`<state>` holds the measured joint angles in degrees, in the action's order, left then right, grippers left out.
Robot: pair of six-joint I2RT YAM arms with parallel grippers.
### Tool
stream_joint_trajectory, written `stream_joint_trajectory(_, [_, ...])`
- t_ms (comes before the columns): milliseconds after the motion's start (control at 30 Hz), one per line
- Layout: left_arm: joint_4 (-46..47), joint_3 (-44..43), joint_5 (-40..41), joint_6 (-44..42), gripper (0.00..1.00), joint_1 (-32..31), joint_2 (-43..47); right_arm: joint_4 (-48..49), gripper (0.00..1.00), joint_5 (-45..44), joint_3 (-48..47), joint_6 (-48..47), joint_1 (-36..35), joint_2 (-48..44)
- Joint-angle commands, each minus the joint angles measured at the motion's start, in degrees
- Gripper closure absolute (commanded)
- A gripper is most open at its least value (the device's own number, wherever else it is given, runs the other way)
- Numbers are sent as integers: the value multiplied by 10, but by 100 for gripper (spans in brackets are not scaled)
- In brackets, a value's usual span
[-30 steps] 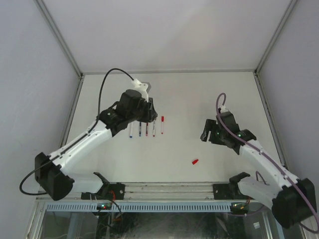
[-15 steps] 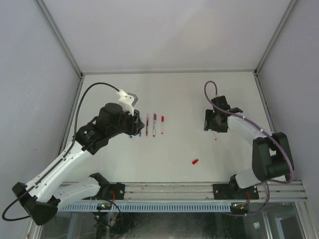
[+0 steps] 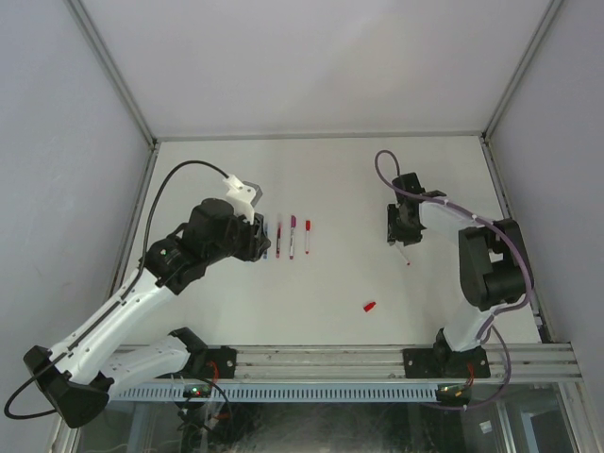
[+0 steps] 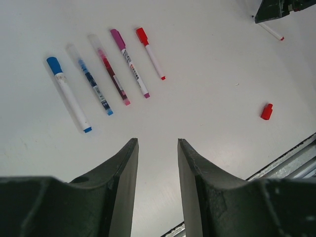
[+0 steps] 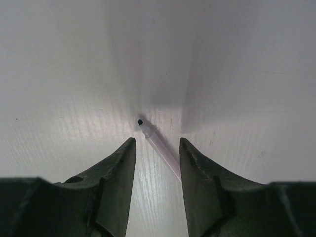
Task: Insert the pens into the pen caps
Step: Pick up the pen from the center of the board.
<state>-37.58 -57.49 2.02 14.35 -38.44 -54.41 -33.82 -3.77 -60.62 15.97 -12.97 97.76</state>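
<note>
Several pens lie in a row: blue-capped (image 4: 69,96), blue (image 4: 92,81), dark red (image 4: 110,70), magenta (image 4: 130,62) and red (image 4: 150,53). In the top view my left gripper (image 3: 255,238) hovers over the left end of that row (image 3: 292,237). In its wrist view the left gripper (image 4: 157,143) is open with only bare table between its fingers. A red pen cap (image 3: 370,306) (image 4: 266,111) lies alone. My right gripper (image 5: 156,142) (image 3: 401,236) is down over an uncapped pen (image 5: 159,146) (image 3: 405,256). Its jaws are apart and straddle the pen. The barrel runs diagonally under the right finger (image 5: 197,168).
The white table (image 3: 340,189) is walled by grey panels at the back and sides. A metal rail (image 3: 321,359) runs along the near edge by the arm bases. My right arm's purple cable (image 3: 379,170) loops above its wrist.
The right arm swung toward the back and came down over the uncapped pen, its jaws narrowing. The left arm drew back to the left, then held still.
</note>
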Motion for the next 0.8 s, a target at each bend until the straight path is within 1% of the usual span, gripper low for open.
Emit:
stream_joint_trajectory(0, [10,9,12,-15,59,4,2,-5,61,-7,-26,-19,4,16])
stream_joint_trajectory(400, [13,9,11,-15,59,4,-7,-27,75,13,-24,-19,3,42])
stream_joint_trajectory(633, [28,13,0,1,59,4,-4,-25,90,19,-6,-16,3,29])
stream_joint_trajectory(767, [64,31,-19,26,59,4,-3,-19,98,22,4,-15,3,5])
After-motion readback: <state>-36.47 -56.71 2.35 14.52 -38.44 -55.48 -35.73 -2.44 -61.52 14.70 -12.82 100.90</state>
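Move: The uncapped pen lies almost under the right gripper: its nib is just ahead, its middle about 3 cm back, 1 cm right and 2 cm below, and its tail slants back and right. The loose red cap is some 19 cm back and 9 cm left of the right gripper, and the red-capped pen 29 cm left and 3 cm ahead. From the left gripper, the uncapped pen is about 39 cm right, 8 cm ahead and 22 cm down. Lower the right gripper about 1.5 cm onto the nib end of the uncapped pen, easing back roughly 1 cm towards the base with the fingertips tipping slightly backward. Then hold that height and close the half-open fingers steadily from both sides until they pinch the barrel just behind the nib. ##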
